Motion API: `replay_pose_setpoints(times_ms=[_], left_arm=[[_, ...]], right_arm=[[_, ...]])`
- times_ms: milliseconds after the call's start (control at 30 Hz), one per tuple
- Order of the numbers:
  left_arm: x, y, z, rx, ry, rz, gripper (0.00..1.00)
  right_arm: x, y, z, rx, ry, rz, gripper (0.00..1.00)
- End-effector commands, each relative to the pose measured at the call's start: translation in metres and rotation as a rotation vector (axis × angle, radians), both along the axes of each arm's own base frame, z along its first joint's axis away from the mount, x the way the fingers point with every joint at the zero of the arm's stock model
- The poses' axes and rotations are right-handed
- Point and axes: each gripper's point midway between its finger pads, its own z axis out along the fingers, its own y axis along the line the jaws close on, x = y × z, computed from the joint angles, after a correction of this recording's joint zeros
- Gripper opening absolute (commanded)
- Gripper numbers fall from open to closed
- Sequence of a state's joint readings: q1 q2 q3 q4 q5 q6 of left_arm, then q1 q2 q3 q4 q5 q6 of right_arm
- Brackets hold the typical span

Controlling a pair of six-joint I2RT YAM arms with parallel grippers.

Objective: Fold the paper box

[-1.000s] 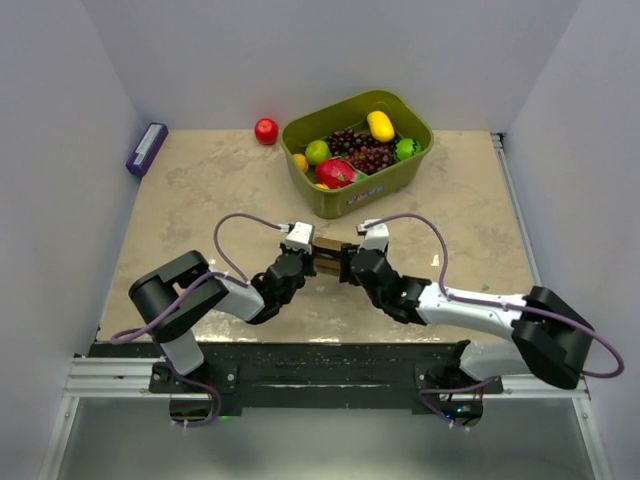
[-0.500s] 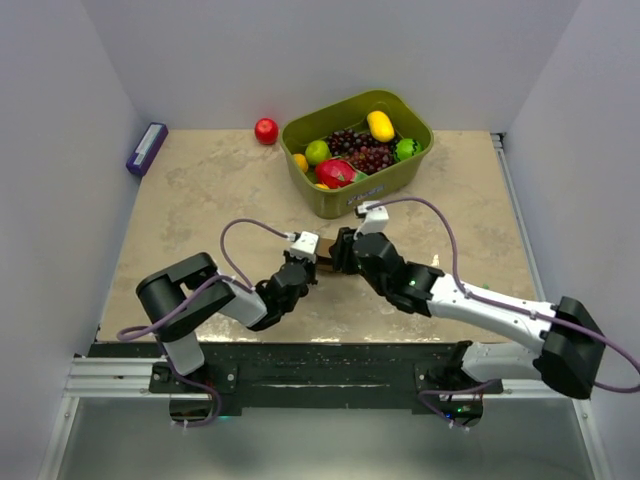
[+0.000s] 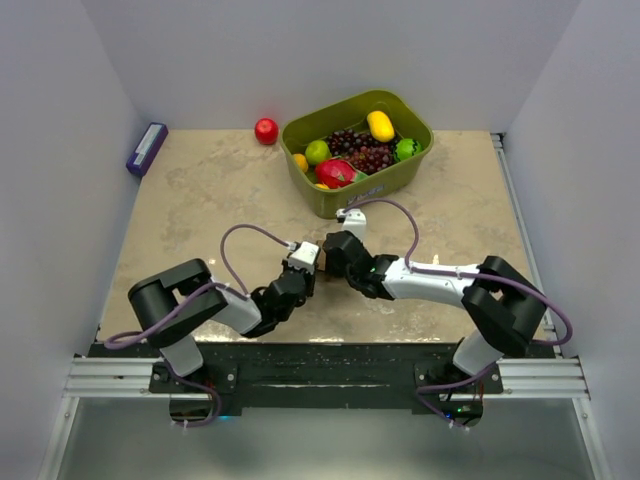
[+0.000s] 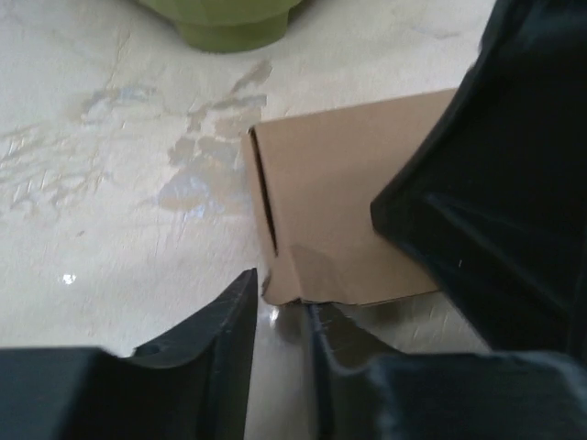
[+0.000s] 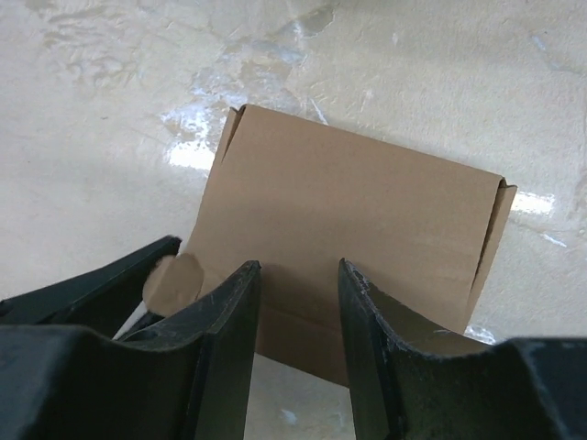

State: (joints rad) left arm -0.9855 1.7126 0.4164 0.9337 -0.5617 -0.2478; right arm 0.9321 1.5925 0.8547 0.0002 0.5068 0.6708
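The paper box [image 5: 358,215] is brown cardboard with raised sides, lying on the marbled table at mid-front. In the top view the two grippers hide most of it. My right gripper [image 5: 298,270] [image 3: 331,257] stands over the box's near edge, jaws apart, with the cardboard face showing in the gap. My left gripper [image 4: 282,298] [image 3: 307,266] sits at a corner of the box [image 4: 348,211], its jaws a narrow gap apart with bare table between them. A small rounded tab [image 5: 174,280] sticks out beside the left finger. The right gripper's black body fills the right of the left wrist view.
An olive-green bin [image 3: 400,180] of fruit stands just behind the grippers; its base [image 4: 229,23] shows in the left wrist view. A red apple [image 3: 266,131] lies to the bin's left. A purple box [image 3: 147,148] rests at the far left wall.
The left jaws have parted. The right arm swung left and folded in, bringing its gripper over the box, its jaws narrower than before.
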Motion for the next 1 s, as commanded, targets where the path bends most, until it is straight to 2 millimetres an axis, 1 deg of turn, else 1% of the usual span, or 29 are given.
replay_pose_setpoints(times_ms=[0, 67, 100, 167, 200, 267, 300, 333, 367, 400, 433, 500, 533, 567, 600, 633, 667, 700, 733, 767, 867, 900, 967], left_arm=[[-0.016, 0.009, -0.005, 0.014, 0.047, -0.010, 0.41], [-0.020, 0.010, -0.005, 0.017, 0.064, -0.022, 0.45], [-0.023, 0.010, 0.000, 0.002, 0.060, -0.034, 0.49], [-0.030, 0.008, 0.004, -0.012, 0.065, -0.062, 0.52], [-0.033, 0.010, 0.011, -0.028, 0.059, -0.070, 0.56], [-0.039, 0.013, 0.012, -0.027, 0.068, -0.090, 0.60], [-0.042, 0.014, 0.019, -0.036, 0.060, -0.108, 0.62], [-0.045, 0.016, 0.016, -0.020, 0.073, -0.120, 0.64], [-0.046, 0.016, 0.017, -0.014, 0.074, -0.126, 0.65], [-0.050, 0.013, 0.021, -0.025, 0.080, -0.154, 0.67], [-0.054, 0.014, 0.017, -0.010, 0.102, -0.172, 0.67], [-0.062, 0.012, 0.018, -0.031, 0.128, -0.201, 0.68], [-0.070, 0.009, 0.015, -0.036, 0.155, -0.241, 0.68], [-0.072, 0.010, 0.015, -0.041, 0.167, -0.246, 0.69], [-0.071, 0.007, 0.025, -0.081, 0.172, -0.234, 0.69], [-0.074, 0.011, 0.022, -0.062, 0.205, -0.221, 0.69], [-0.073, 0.011, 0.025, -0.067, 0.215, -0.213, 0.69], [-0.068, 0.005, 0.044, -0.114, 0.204, -0.205, 0.69], [-0.069, 0.007, 0.046, -0.108, 0.223, -0.198, 0.69], [-0.065, 0.003, 0.063, -0.149, 0.207, -0.197, 0.71], [-0.054, 0.007, 0.085, -0.247, 0.220, -0.177, 0.73], [-0.043, 0.012, 0.092, -0.309, 0.235, -0.167, 0.73], [-0.032, 0.015, 0.092, -0.351, 0.254, -0.153, 0.73]], right_arm=[[0.004, 0.007, 0.006, 0.082, -0.011, -0.040, 0.43], [0.005, 0.007, 0.006, 0.077, -0.011, -0.042, 0.43], [0.006, 0.007, 0.005, 0.074, -0.011, -0.042, 0.43], [0.007, 0.007, 0.004, 0.066, -0.007, -0.043, 0.43], [0.007, 0.006, 0.002, 0.064, -0.003, -0.046, 0.43], [0.007, 0.005, 0.000, 0.063, 0.000, -0.046, 0.43], [0.007, 0.006, -0.001, 0.063, 0.005, -0.045, 0.43], [0.008, 0.006, -0.002, 0.064, 0.008, -0.046, 0.43], [0.008, 0.005, -0.005, 0.059, 0.012, -0.046, 0.43], [0.008, 0.006, -0.006, 0.062, 0.013, -0.046, 0.43], [0.007, 0.007, -0.008, 0.062, 0.018, -0.044, 0.43], [0.007, 0.007, -0.009, 0.063, 0.021, -0.045, 0.43], [0.007, 0.006, -0.009, 0.062, 0.020, -0.047, 0.43], [0.007, 0.006, -0.008, 0.061, 0.018, -0.046, 0.43], [0.008, 0.006, -0.005, 0.064, 0.013, -0.044, 0.43], [0.008, 0.006, -0.005, 0.065, 0.012, -0.042, 0.43], [0.008, 0.005, -0.005, 0.062, 0.013, -0.043, 0.43], [0.008, 0.005, -0.003, 0.064, 0.009, -0.043, 0.43], [0.008, 0.005, -0.003, 0.064, 0.009, -0.043, 0.44], [0.009, 0.005, -0.002, 0.067, 0.008, -0.045, 0.44], [0.009, 0.004, 0.001, 0.069, 0.002, -0.044, 0.44], [0.008, 0.004, 0.003, 0.070, -0.002, -0.042, 0.44], [0.009, 0.002, 0.006, 0.068, -0.009, -0.043, 0.45]])
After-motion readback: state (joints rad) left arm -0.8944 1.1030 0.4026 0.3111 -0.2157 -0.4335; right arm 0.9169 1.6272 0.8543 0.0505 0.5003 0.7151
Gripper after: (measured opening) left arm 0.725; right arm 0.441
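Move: The closed paper box has its middle about 5 cm ahead of the left hand, 8 cm to its right and a centimetre lower; the left fingertips are right at its near left corner. The right gripper hovers over the lid, some 4 cm ahead of the left hand, 6 cm to its right and 3 cm higher, with the box's middle 1 cm ahead of it, 3 cm to its right and 4 cm below. The green bin's middle is roughly 32 cm ahead and 11 cm right of the left hand, at about its height. The box's near left corner comes free of the left fingers, which spread from partly open to about three quarters open as that hand draws back some 7 cm, drifting slightly left; then it rises steeply to about 7 cm up, edging forward again while tipping down and turning clockwise about 10 degrees. The right hand stays over the lid, partly open, with barely a centimetre of drift. ##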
